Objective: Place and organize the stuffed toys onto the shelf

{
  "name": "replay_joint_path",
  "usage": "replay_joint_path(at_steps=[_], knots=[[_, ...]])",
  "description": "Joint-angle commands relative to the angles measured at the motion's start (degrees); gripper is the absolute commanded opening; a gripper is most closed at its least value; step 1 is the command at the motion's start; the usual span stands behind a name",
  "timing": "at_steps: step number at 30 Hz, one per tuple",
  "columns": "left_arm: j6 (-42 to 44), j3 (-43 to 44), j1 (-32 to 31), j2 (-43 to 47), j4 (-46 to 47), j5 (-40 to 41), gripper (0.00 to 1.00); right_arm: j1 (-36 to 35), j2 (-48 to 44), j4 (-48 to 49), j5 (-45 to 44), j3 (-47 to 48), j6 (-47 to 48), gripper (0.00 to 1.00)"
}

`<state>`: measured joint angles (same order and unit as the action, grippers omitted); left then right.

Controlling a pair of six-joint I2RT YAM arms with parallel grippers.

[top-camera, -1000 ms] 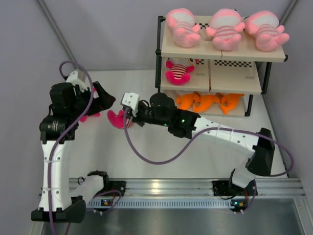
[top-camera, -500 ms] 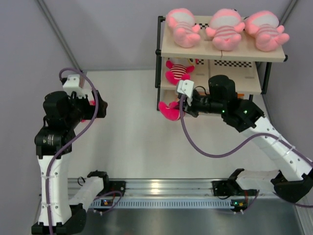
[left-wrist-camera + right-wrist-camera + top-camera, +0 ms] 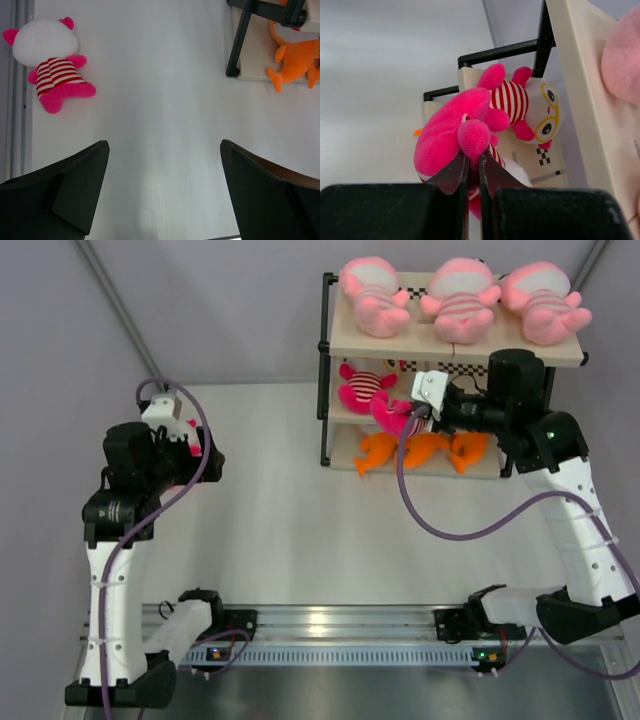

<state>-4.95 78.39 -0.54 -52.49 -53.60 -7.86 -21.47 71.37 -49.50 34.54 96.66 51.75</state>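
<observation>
My right gripper [image 3: 413, 418] [image 3: 473, 160] is shut on a limb of a hot-pink stuffed toy [image 3: 390, 416] [image 3: 450, 132], holding it at the front of the shelf's [image 3: 455, 350] [image 3: 575, 75] middle tier. Another hot-pink toy [image 3: 363, 388] [image 3: 520, 102] lies on that tier's left side. Three pale pink toys [image 3: 460, 290] fill the top tier, and orange toys [image 3: 415, 448] [image 3: 290, 65] lie on the bottom board. My left gripper [image 3: 207, 455] [image 3: 162, 145] is open and holds nothing above the table at the left. A third hot-pink toy [image 3: 50, 65] lies on the table beyond it, mostly hidden by the left arm in the top view.
The black shelf post [image 3: 239, 40] stands at the rack's front left corner. A grey wall runs along the left side [image 3: 40, 390]. Purple cables [image 3: 450, 530] hang from both arms. The aluminium rail [image 3: 330, 625] lies along the near edge.
The right arm has carried the hot-pink toy from mid-table up to the shelf's middle tier. The left gripper has stayed open and shifted slightly.
</observation>
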Motion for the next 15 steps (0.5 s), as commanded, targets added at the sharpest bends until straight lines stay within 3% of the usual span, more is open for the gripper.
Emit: replay_joint_path(at_steps=[1, 8, 15], knots=[[1.08, 0.19, 0.1, 0.81, 2.63, 0.82, 0.99, 3.27, 3.94, -0.96, 5.35, 4.67, 8.01, 0.0], [0.82, 0.53, 0.1, -0.77, 3.33, 0.91, 0.99, 8.72, 4.83, 5.72, 11.14, -0.58, 9.43, 0.0], [-0.06, 0.98, 0.1, -2.53, 3.51, -1.89, 0.99, 14.0, 2.73, 16.0, 17.04, -16.57, 5.3, 0.0]])
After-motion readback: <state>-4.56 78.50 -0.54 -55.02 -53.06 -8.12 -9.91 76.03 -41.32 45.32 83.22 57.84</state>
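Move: My right hand already grips the pink striped toy by one foot. The free spot for it on the middle shelf lies about 14 cm ahead, 4 cm right and 14 cm below. The striped toy already there is some 16 cm ahead, 8 cm left and 14 cm down; the middle orange toy, bottom shelf, about 10 cm ahead, 7 cm right and 33 cm below. From my open left hand the spot is about 17 cm ahead, 50 cm right and 8 cm lower. Keeping the foot pinched in my closed right fingers, I carry the striped toy forward about 5 cm towards the free middle-shelf spot, then let the move bend into an ever faster descent, some 8 cm down in all, while drifting about 3 cm to my right. The wrist barely turns, tipping only slightly down near the end. ##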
